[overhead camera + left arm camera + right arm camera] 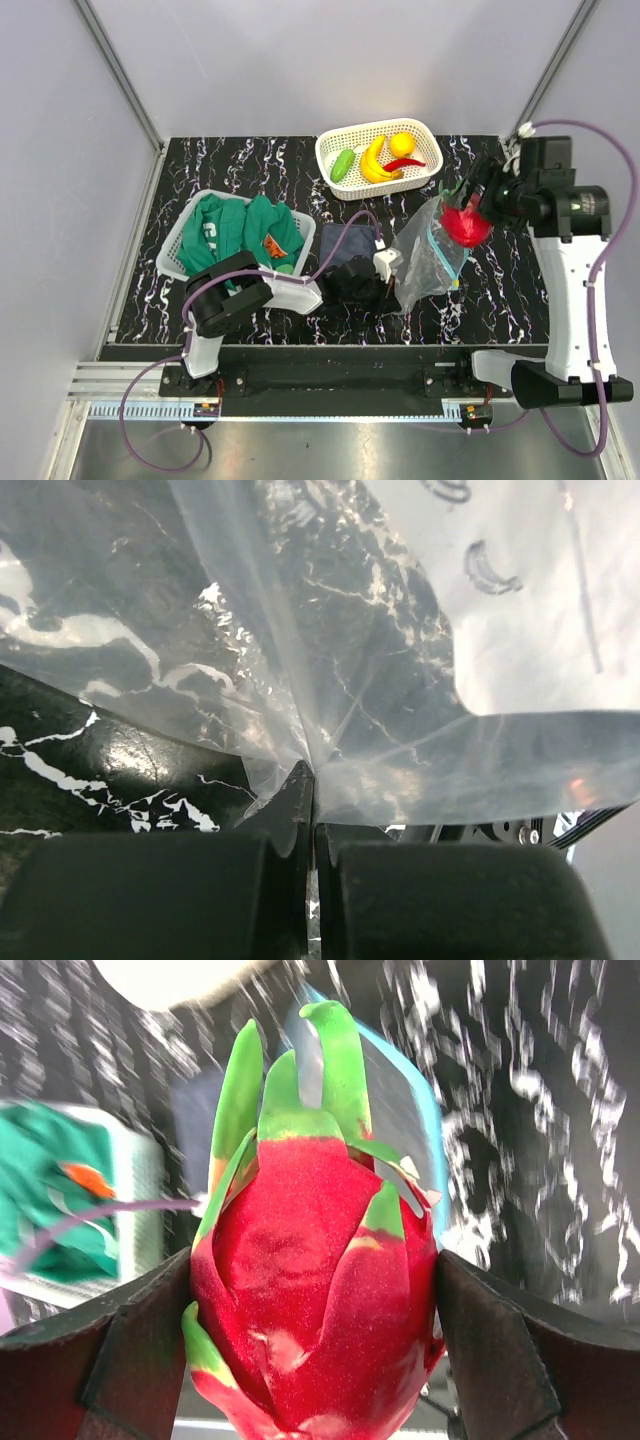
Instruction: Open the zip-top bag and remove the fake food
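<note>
The zip-top bag (428,258) lies crumpled on the dark marbled table, its teal zip strip (440,245) facing right. My left gripper (388,268) is shut on a fold of its clear plastic (380,670), pinched where the fingertips (298,792) meet. My right gripper (470,210) hovers at the bag's mouth, shut on a red dragon fruit (315,1290) with green leaf tips, held between both pads (130,1350). The teal strip (428,1120) shows behind the fruit. Other fake food, a banana (375,160), a green vegetable (343,164), a yellow round piece (402,143) and a red chili (404,163), lies in a white basket (330,143).
A white bin (172,250) with green clothing (245,228) stands at the left. A dark blue folded cloth (350,243) lies beside the left gripper. Purple cables run from both arms. Grey walls close in the table on three sides.
</note>
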Tool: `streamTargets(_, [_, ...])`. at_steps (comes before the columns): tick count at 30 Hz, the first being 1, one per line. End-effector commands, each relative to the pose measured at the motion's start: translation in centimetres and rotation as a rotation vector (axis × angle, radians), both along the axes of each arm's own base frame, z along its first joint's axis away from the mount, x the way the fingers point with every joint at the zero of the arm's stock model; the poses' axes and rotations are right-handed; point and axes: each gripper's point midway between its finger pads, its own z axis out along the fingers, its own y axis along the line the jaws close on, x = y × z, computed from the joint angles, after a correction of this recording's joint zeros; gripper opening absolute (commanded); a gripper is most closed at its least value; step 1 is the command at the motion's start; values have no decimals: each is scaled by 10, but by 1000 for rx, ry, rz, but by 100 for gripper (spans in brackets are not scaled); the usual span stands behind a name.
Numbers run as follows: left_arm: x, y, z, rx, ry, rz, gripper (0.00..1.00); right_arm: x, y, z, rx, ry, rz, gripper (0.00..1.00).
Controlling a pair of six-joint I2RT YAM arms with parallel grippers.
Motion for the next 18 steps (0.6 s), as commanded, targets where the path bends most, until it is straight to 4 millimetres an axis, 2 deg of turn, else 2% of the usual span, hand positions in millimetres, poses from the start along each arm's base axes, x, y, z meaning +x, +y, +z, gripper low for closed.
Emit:
streamTargets(1, [-2,-13,13,-45,-5,-50,0,15,-3,65,-9,-177,-11,0])
streamTargets(6, [-5,-16,16,-42,0,-78,0,45,16,85,90,-239,37,0])
streamTargets(7, [-5,-17,16,-37,-3,-80,0,60,21,89,111,-275,51,0])
streamTargets(9, [-5,-19,17,-29,1,-89,0,76,27,89,134,-303,67,0])
streamTargets(14, [-5,-22,21,-26,5,-102,0,144,27,90,128,-433,55,0])
streamTargets(15, [-5,-23,20,-23,4,-103,0,155,26,86,125,-441,51,0])
streamTargets(16, [-5,-24,22,-23,-1,-104,0,176,25,83,124,-467,44,0])
streamTargets(18, [-4,-23,20,-9,-4,-104,1,199,23,77,116,-489,26,0])
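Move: The white basket I'm taking the dragon fruit to has its middle roughly 28 cm ahead of my right hand, 24 cm to its left and 29 cm below. The orange in it sits some 18 cm left and 31 cm ahead of that hand; the open zip-top bag hangs about 2 cm ahead, 9 cm left and 24 cm down. From my left hand, which holds a bag corner, the basket is about 38 cm ahead, 2 cm left, just lower. With the dragon fruit still gripped between wide-set fingers, I first lift my right hand about 7 cm, then sweep it forward with gathering speed and a slight sink, ending some 14 cm farther out, away from the bag towards the white basket, the fingers tipping up some 15 degrees. My left hand keeps its pinch on the bag corner, easing about 1 cm to the right. ##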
